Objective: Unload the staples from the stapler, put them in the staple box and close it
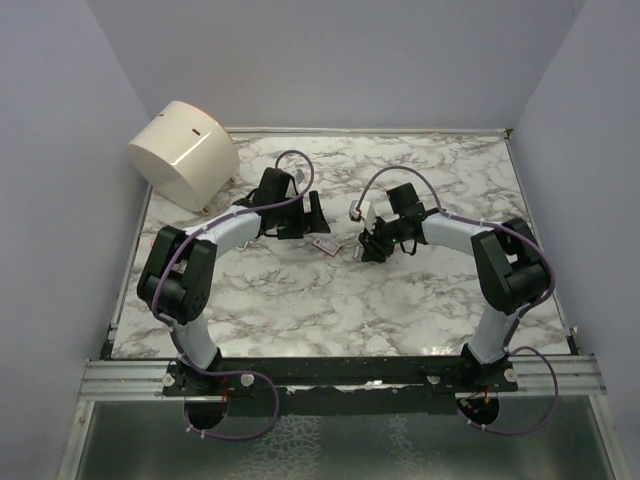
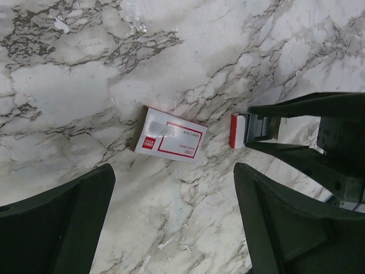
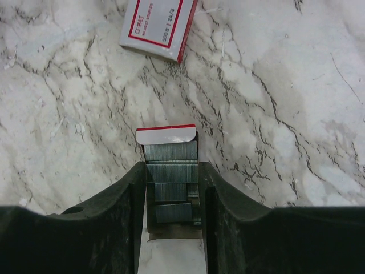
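Note:
My right gripper (image 3: 171,171) is shut on a small open cardboard tray with a white, red-edged flap (image 3: 166,135). Several grey ribbed strips of staples (image 3: 170,171) lie in the tray between the fingers. It rests low on the marble table (image 3: 296,114). In the left wrist view the tray's red end (image 2: 239,130) shows between the right gripper's fingers. My left gripper (image 2: 174,191) is open and empty, hovering over the table just behind and left of the flat pink-and-white staple box sleeve (image 2: 170,142). In the top view the grippers (image 1: 300,215) (image 1: 372,245) face each other across the sleeve (image 1: 323,245). No stapler shows in any view.
A big cream drum (image 1: 185,153) lies at the back left corner. A small white piece (image 1: 360,210) sits beside the right wrist. The sleeve (image 3: 158,28) also lies ahead of the right gripper. Lilac walls enclose the table on three sides.

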Action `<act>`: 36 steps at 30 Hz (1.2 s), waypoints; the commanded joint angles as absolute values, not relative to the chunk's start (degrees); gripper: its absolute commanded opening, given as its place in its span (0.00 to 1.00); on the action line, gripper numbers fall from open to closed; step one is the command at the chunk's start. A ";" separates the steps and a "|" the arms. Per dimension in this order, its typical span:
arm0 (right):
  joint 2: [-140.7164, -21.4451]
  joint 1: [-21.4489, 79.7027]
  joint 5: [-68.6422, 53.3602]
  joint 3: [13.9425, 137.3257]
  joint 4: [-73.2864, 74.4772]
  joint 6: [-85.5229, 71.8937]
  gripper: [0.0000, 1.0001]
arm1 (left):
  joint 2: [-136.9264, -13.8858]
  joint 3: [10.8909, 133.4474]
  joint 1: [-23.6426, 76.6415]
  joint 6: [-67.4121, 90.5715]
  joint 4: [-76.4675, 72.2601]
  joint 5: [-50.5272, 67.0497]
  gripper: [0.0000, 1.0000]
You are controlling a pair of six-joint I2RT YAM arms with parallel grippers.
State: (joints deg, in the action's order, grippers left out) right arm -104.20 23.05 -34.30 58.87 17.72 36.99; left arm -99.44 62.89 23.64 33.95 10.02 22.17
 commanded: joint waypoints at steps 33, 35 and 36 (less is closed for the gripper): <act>-108.23 31.82 -26.59 53.81 11.26 25.74 0.38 | -111.63 66.46 22.90 32.32 8.42 23.92 0.58; -108.51 31.82 -26.33 54.23 11.31 25.70 0.38 | -111.62 66.29 22.94 32.39 8.42 23.92 0.57; -108.66 31.82 -26.42 54.42 11.33 25.68 0.38 | -111.56 66.23 22.94 32.44 8.40 23.97 0.57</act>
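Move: The closed staple box lies roughly 4 cm to the left hand's right, about level with it fore and aft and some 6 cm below. The open staple tray, still held between the right fingers, is about 12 cm right of the left hand and 2 cm nearer the base, also around 6 cm below. From the right hand, the box's middle is about 9 cm left, 2 cm ahead and 1 cm lower. The staple tray, kept in the right hand's steady grip, is taken about 4.5 cm left, low over the table, flap first towards the near end of the box, quickly at first and then more slowly. Meanwhile the left hand sinks some 4 cm over the box, easing about 2 cm forward, and its wide-open fingers come together by about a third without gripping the box. ##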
